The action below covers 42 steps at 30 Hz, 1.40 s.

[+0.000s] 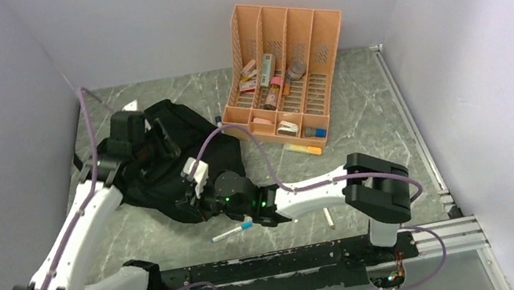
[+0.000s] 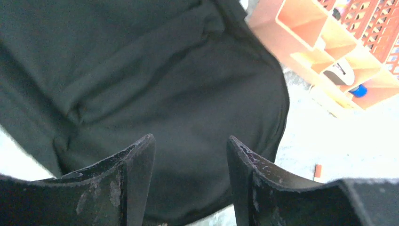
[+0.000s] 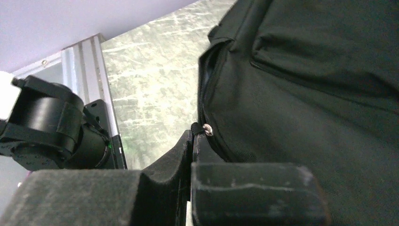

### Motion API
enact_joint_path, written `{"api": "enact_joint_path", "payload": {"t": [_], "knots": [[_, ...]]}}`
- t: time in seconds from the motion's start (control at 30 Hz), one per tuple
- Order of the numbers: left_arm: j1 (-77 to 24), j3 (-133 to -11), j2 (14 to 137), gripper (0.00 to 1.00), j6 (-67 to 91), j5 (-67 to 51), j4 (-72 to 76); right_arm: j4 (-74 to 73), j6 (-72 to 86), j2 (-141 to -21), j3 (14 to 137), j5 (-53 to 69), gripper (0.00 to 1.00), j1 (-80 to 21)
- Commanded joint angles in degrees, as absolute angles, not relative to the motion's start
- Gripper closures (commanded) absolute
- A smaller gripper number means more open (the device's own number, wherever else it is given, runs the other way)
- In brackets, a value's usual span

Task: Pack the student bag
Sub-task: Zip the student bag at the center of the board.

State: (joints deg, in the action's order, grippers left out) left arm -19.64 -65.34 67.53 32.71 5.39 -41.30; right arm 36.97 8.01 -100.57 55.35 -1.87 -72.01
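Note:
The student bag (image 1: 179,131) is a soft black backpack lying flat on the left-middle of the table. My left gripper (image 1: 156,145) hovers over its upper part. In the left wrist view the left gripper (image 2: 190,143) is open, and only black bag fabric (image 2: 179,80) shows between its fingers, with nothing held. My right gripper (image 1: 194,185) is at the bag's near edge. In the right wrist view the right gripper (image 3: 193,137) is shut on the black zipper pull (image 3: 205,130) at the end of the bag's zipper (image 3: 203,89).
An orange slotted desk organizer (image 1: 315,39) holding several small items stands at the back right. A blue-capped pen (image 1: 232,231) and a short white stick (image 1: 329,218) lie near the front. A yellow marker (image 1: 304,149) lies by the organizer. A metal rail (image 1: 415,133) runs along the right edge.

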Motion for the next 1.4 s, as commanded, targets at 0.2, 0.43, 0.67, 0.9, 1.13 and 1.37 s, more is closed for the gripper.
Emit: {"api": "enact_joint_path", "payload": {"t": [0.2,0.43,0.67,0.9,1.13,1.37], "knots": [[-19.34,-59.77,48.86,0.36,45.66,10.28,-58.73,17.79,28.57,-97.05,64.20,-5.84,1.00,-68.93],[-19.34,-56.57,43.70,0.37,56.87,3.01,-64.20,17.40,35.38,-97.47,64.07,-1.59,1.00,-65.50],[-19.34,-49.76,37.32,0.36,69.81,-3.01,-62.92,23.00,28.72,-96.00,60.77,-0.36,1.00,-65.48],[-19.34,-43.94,33.10,0.34,77.21,-5.27,-55.07,25.16,24.01,-94.86,59.25,3.26,1.00,-65.49],[-19.34,-41.50,34.55,0.35,79.03,-5.43,-49.78,26.29,22.75,-94.35,58.21,5.66,1.00,-65.48],[-19.34,-38.67,35.60,0.36,80.18,-7.31,-45.66,27.68,21.51,-94.30,57.42,7.78,1.00,-65.49]]}}
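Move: The zip pull that the left gripper goes for lies about 12 cm back from it, straight behind and some 6 cm lower. It is still pinched at the right gripper's fingertips, about 1 cm to the left of that hand point. The bag's middle is almost under the left gripper, 2 cm back, 2 cm right and 14 cm down; the blue marker lies about 12 cm right of the pull and 8 cm nearer the bases, on the table. Bring the open left gripper back about 15 cm over the bag, then down some 4 cm and slightly forward again to close in on the zip pull, rolling its left side down some 35 degrees and turning counter-clockwise. Keep the pull pinched in the right gripper; roll that wrist forward side down, ease forward and partly back, ending slightly forward and right. ##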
